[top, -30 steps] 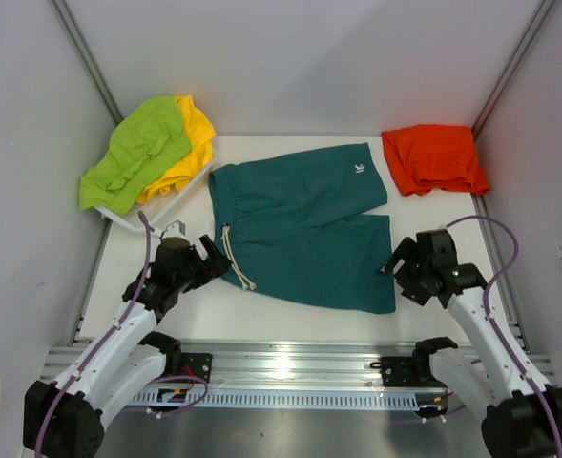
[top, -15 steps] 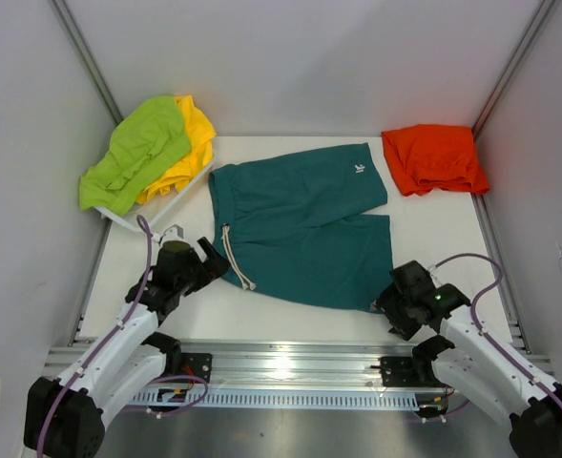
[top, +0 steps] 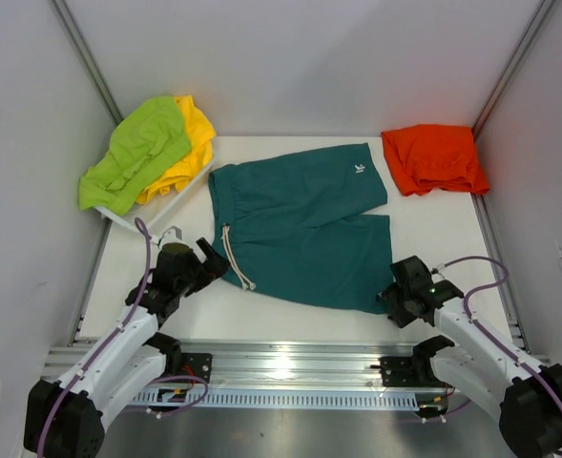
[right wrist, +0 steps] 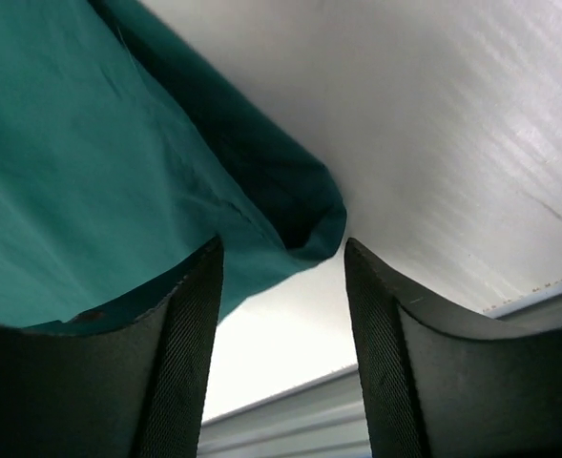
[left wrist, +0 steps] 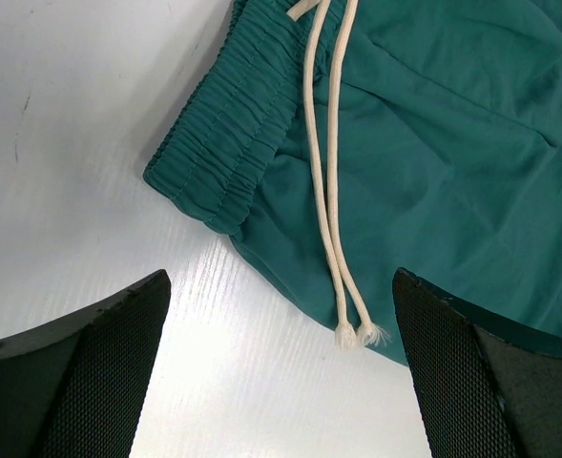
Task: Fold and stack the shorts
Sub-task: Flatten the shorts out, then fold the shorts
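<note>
The teal green shorts (top: 304,224) lie spread flat mid-table, with the waistband (left wrist: 228,162) to the left and the white drawstring (left wrist: 330,191) trailing toward me. My left gripper (top: 207,264) is open and empty, just near of the waistband corner; in the left wrist view (left wrist: 279,286) the drawstring ends lie between its fingers. My right gripper (top: 392,297) is half open and closing at the near right leg corner. In the right wrist view (right wrist: 282,246) the hem corner (right wrist: 304,219) sits at its fingertips. Orange shorts (top: 435,157) lie folded at the back right. Lime green shorts (top: 135,153) lie over yellow shorts (top: 193,143) at the back left.
A white tray (top: 133,221) under the lime green and yellow shorts stands at the back left corner. Grey walls close in the table on three sides. The metal rail (top: 290,367) runs along the near edge, close behind my right gripper.
My right arm has swung down and toward the near edge, bringing its gripper low to the near right hem corner of the teal shorts. The left arm has barely moved.
</note>
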Robot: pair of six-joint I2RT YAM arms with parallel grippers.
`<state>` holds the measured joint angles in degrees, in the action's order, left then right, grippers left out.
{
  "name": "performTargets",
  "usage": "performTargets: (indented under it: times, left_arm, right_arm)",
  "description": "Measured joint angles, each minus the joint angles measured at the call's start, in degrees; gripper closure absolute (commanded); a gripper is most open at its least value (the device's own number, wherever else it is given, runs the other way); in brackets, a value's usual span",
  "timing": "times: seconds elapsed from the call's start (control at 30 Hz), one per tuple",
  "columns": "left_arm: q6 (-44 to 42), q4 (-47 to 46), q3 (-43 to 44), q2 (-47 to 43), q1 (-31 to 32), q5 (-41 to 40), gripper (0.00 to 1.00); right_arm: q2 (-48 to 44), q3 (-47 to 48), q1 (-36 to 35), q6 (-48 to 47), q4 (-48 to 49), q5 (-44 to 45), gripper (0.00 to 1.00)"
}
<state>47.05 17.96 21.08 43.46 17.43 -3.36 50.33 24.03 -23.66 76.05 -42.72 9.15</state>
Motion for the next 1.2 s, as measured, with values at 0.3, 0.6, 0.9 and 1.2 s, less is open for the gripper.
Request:
performTargets:
  times: [0.3,0.6,0.9,1.2]
  left_arm:
    - [2.7,-2.3,-3.1,0.9,0.0,0.5,0.01]
    - [4.0,-1.1,-2.2,5.9,-0.1,-1.3,0.09]
    - [5.6,-2.1,-2.2,8.0,-0.1,-2.8,0.26]
    - [7.9,-7.2,-2.2,12.3,-0.1,-4.3,0.62]
  right_arm:
    - [-1.1,-1.0,2.6,-1.1,1.5,1.1,0.93]
    - [-2.5,-1.0,2.7,-1.2,0.5,1.6,1.0]
    - [-5.7,-1.0,2.8,-1.2,-1.1,2.3,1.0]
    - [-5.6,-1.0,2.3,-1.2,-1.2,2.5,1.0]
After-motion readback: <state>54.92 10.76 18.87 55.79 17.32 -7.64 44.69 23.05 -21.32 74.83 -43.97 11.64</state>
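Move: Left hand: the near corner of the shorts' waistband lies about 2 cm ahead, 1 cm to its left and 5 cm below; the drawstring ends are some 5 cm right and 1 cm back. Right hand: the hem's near corner is already between its open fingers at their height, about 1 cm ahead and 1 cm right. From this hand, the hem's far corner is some 20 cm ahead and 1 cm right, the table's near edge about 8 cm straight back. Down towards the waistband corner goes the left hand, about 4 cm, easing back a centimetre and then forward nearly 2, tipping and turning counter-clockwise a little under 10 degrees each while its fingers close to half open. The right hand slides about a centimetre right and slightly forward, shuts and pinches the hem corner, then lifts it barely a centimetre and holds. ##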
